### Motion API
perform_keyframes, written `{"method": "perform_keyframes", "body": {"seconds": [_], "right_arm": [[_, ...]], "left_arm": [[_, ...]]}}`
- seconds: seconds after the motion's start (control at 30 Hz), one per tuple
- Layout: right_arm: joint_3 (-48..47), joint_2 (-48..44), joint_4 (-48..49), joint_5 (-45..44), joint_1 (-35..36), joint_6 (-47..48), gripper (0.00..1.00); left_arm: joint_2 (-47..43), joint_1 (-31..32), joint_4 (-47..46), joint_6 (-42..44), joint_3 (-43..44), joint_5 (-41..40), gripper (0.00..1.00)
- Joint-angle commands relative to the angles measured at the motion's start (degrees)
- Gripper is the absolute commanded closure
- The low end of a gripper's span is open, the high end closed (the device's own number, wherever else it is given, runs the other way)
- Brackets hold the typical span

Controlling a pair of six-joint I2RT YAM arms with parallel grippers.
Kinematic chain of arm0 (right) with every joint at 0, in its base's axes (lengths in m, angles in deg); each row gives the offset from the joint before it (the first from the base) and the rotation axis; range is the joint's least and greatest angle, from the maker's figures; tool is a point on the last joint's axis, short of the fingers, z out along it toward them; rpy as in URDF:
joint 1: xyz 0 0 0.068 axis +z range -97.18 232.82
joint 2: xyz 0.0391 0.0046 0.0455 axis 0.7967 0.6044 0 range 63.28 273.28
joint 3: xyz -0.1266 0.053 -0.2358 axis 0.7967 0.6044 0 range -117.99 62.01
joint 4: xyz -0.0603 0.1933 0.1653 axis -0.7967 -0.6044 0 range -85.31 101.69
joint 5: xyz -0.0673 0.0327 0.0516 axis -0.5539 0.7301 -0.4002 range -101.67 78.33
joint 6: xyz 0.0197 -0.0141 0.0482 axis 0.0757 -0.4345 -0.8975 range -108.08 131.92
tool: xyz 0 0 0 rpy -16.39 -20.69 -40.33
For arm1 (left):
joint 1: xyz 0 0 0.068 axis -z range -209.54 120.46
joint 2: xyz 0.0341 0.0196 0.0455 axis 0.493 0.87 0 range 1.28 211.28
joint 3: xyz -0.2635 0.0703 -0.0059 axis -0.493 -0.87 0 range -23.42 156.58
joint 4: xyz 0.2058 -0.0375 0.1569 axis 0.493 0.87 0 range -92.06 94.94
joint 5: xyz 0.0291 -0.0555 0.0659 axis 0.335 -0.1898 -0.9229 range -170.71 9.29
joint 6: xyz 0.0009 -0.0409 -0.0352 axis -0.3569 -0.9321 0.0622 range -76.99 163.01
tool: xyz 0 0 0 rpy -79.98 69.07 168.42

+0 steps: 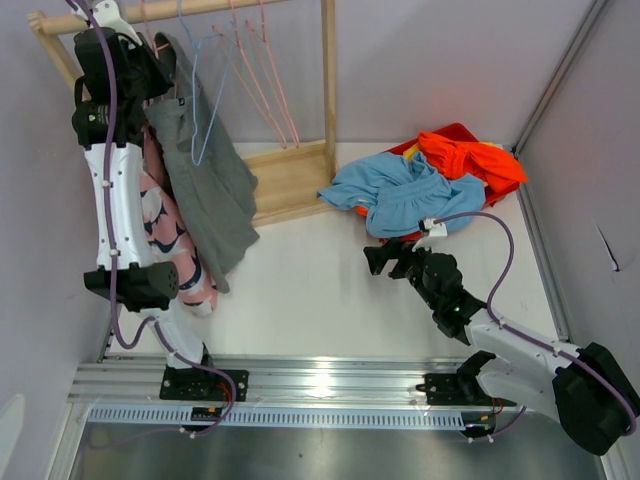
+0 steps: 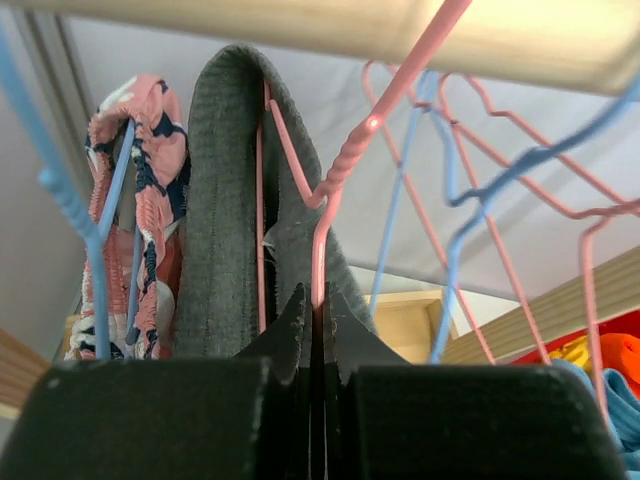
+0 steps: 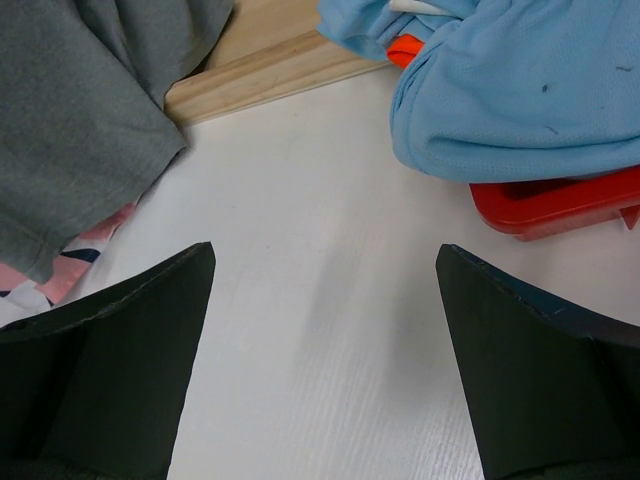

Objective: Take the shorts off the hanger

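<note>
Grey shorts (image 1: 205, 190) (image 2: 225, 200) hang folded over a pink wire hanger (image 2: 320, 250) on the wooden rail (image 1: 200, 8) at the far left. My left gripper (image 1: 160, 70) (image 2: 318, 310) is up at the rail, shut on that pink hanger's wire just below its twisted neck, with the grey cloth right beside the fingers. Low over the white table, my right gripper (image 1: 372, 258) (image 3: 325, 270) stands open with nothing between its fingers, right of the grey shorts' hem (image 3: 80, 130).
Pink patterned shorts (image 1: 165, 230) (image 2: 150, 200) hang on a blue hanger left of the grey ones. Empty pink and blue hangers (image 1: 255, 80) hang further right. The rack's wooden base (image 1: 290, 180) lies behind. A red bin (image 1: 455, 135) holds blue (image 1: 400, 190) and orange (image 1: 470, 155) clothes.
</note>
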Motion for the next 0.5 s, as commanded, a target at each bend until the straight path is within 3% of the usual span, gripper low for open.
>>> {"method": "perform_keyframes", "body": {"seconds": [0.0,0.17,0.23,0.37,0.47], "right_arm": [[0.69,-0.67,3.41,0.4,-0.19,-0.59,0.01],[0.25,-0.67,3.24,0.31,0.6,0.28,0.01],[-1.94,-0.49,-0.08,-1.95,2.44,1.86,0.01],[-13.77,-0.5,-4.93,-10.93,17.25,8.01,0.01],[-22.22,3.1,-6.69,-14.52,24.4,12.58,0.0]], "left_arm": [[-3.58,1.34,-4.7,-1.15,4.53,0.67,1.0],[-9.45,1.52,-4.88,-1.5,2.87,0.75,1.0],[-12.18,1.61,-5.31,-1.5,-1.78,0.14,1.0],[-20.62,4.05,-8.55,-1.41,-12.76,-1.53,1.0],[-26.95,5.21,-10.93,-1.94,-21.29,-2.59,1.0]]}}
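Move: The grey shorts hang from the pink hanger pinched in my left hand, their middle roughly 22 cm below it, about 3 cm ahead and 2 cm to its right. The rack's rail is about 8 cm above this hand and 2 cm ahead, straight across. The empty blue hanger is some 8 cm to its right, 3 cm ahead. From my empty right hand the shorts' middle is about 16 cm ahead, 33 cm left and 10 cm up; the red tray lies about 20 cm ahead, 16 cm right and 12 cm down. Keeping the pink hanger pinched, I draw my left hand back about 9 cm, away from the rail, rising some 4 cm and drifting a little right, slowly at first, then faster. My right hand waits, then swings left about 8 cm towards the shorts, rising 6 cm and easing back, fingers wide open, turning about 10 degrees counter-clockwise. ##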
